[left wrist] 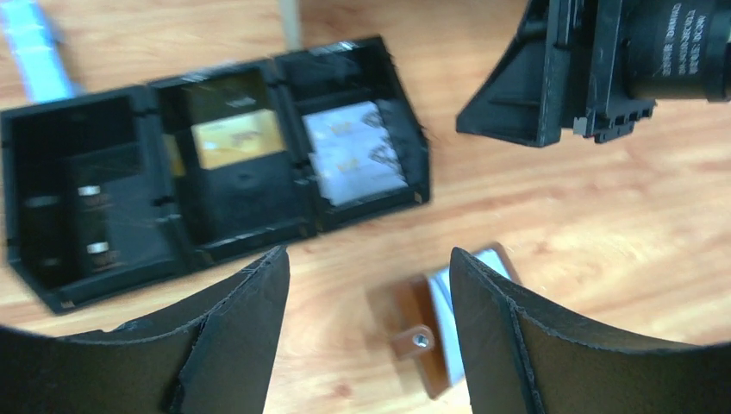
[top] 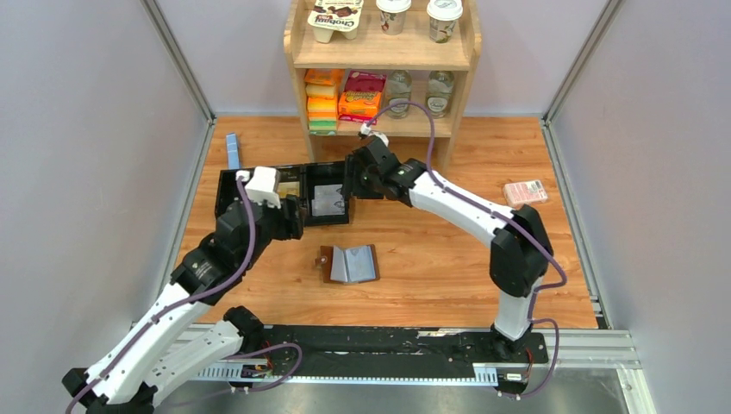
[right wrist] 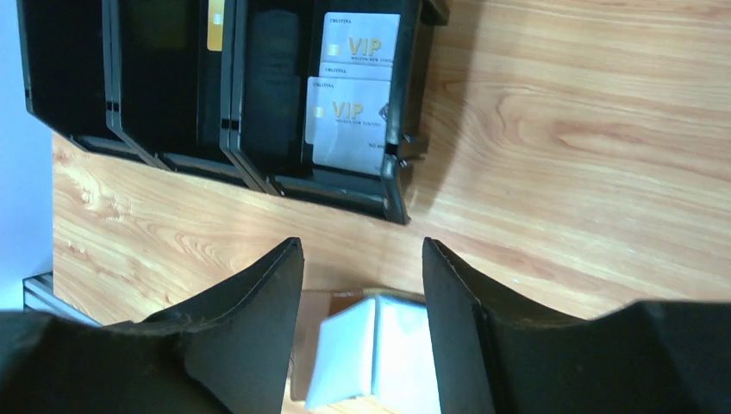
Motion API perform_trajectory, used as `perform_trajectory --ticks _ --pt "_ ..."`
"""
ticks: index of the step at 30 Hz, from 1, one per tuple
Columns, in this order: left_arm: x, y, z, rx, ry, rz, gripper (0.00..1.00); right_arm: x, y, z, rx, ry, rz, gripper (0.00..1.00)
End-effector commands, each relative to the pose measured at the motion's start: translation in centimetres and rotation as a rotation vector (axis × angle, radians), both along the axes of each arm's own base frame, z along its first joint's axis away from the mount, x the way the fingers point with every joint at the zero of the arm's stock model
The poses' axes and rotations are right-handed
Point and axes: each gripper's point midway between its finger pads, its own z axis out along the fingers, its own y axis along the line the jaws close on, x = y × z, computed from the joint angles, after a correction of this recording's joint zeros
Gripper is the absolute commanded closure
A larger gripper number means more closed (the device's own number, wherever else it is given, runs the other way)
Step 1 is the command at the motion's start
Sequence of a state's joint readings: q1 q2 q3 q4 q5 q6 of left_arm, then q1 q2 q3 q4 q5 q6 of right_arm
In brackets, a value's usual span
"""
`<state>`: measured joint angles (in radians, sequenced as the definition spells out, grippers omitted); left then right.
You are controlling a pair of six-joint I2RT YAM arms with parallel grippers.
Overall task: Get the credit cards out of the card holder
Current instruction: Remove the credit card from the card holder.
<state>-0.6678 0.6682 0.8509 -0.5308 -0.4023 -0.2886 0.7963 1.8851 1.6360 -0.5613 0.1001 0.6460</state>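
Note:
The card holder lies spread open on the wooden table, brown edging round a grey-blue inside; it also shows as the card holder and the card holder. Two silvery credit cards overlap in the right-hand compartment of the black tray, seen also as cards and cards. A gold card rests in the middle compartment. My right gripper hovers open at the tray's right end, nothing between its fingers. My left gripper is open and empty just in front of the tray.
A wooden shelf of snacks and bottles stands at the back. A narrow blue strip lies behind the tray's left end, a pink-red packet at the far right. Grey walls close in both sides.

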Motion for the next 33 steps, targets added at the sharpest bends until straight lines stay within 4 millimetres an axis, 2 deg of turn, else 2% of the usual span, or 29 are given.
perform_trajectory --ticks 1,3,10,13,17,18,20,26,30,33 --pt "-1.0 -5.2 -0.8 -0.145 0.135 -0.189 0.25 -1.2 -2.1 0.7 0.005 -0.060 -0.013 0.43" --pt "-1.5 -7.3 -2.3 -0.175 0.214 -0.266 0.28 -2.6 -3.1 -0.4 0.008 -0.041 -0.006 0.43" --pt "-2.0 -10.8 -6.7 -0.211 0.398 -0.354 0.37 -6.8 -5.8 -4.1 0.026 0.022 -0.009 0.42" --pt "-2.3 -12.2 -8.5 -0.214 0.458 -0.389 0.43 -8.4 -5.9 -5.3 0.034 0.046 0.010 0.44" --pt "-2.5 -13.4 -11.1 -0.182 0.522 -0.408 0.50 -10.1 -4.9 -6.3 0.069 0.068 0.044 0.48" --pt "-2.4 -13.5 -11.5 -0.180 0.528 -0.406 0.52 -10.6 -4.5 -6.5 0.079 0.075 0.054 0.49" --pt "-2.4 -12.9 -13.5 -0.145 0.559 -0.376 0.54 -11.1 -4.0 -6.9 0.084 0.085 0.068 0.50" --pt "-1.9 -10.1 -18.3 -0.050 0.581 -0.236 0.60 -12.1 -2.5 -7.7 0.053 0.092 0.117 0.50" --pt "-2.6 -9.3 -20.7 -0.048 0.621 -0.198 0.62 -12.4 -2.1 -8.5 0.005 0.092 0.132 0.49" --pt "-3.0 -8.9 -21.9 -0.049 0.644 -0.171 0.64 -12.6 -1.9 -9.2 -0.026 0.101 0.145 0.48"
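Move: The open card holder lies some 13 cm back of the right hand, 1 cm right and 14 cm below; from the left hand it is about 13 cm right, 3 cm back and 25 cm down. The VIP cards in the black box are some 3 cm ahead of the right hand and 4 cm left; from the left hand, 12 cm ahead and 8 cm right. The gold card is 15 cm ahead of the left hand and 3 cm left. The open card holder draws both hands in. The left sinks some 20 cm while swinging right, then a little back left, drawing slightly back, tipping nearly 40 degrees down and narrowing its fingers to under half open above the left page. The right draws back about 13 cm from the box and drops 10 cm, veering right then partly back left, fingers staying half open, to the right page. ##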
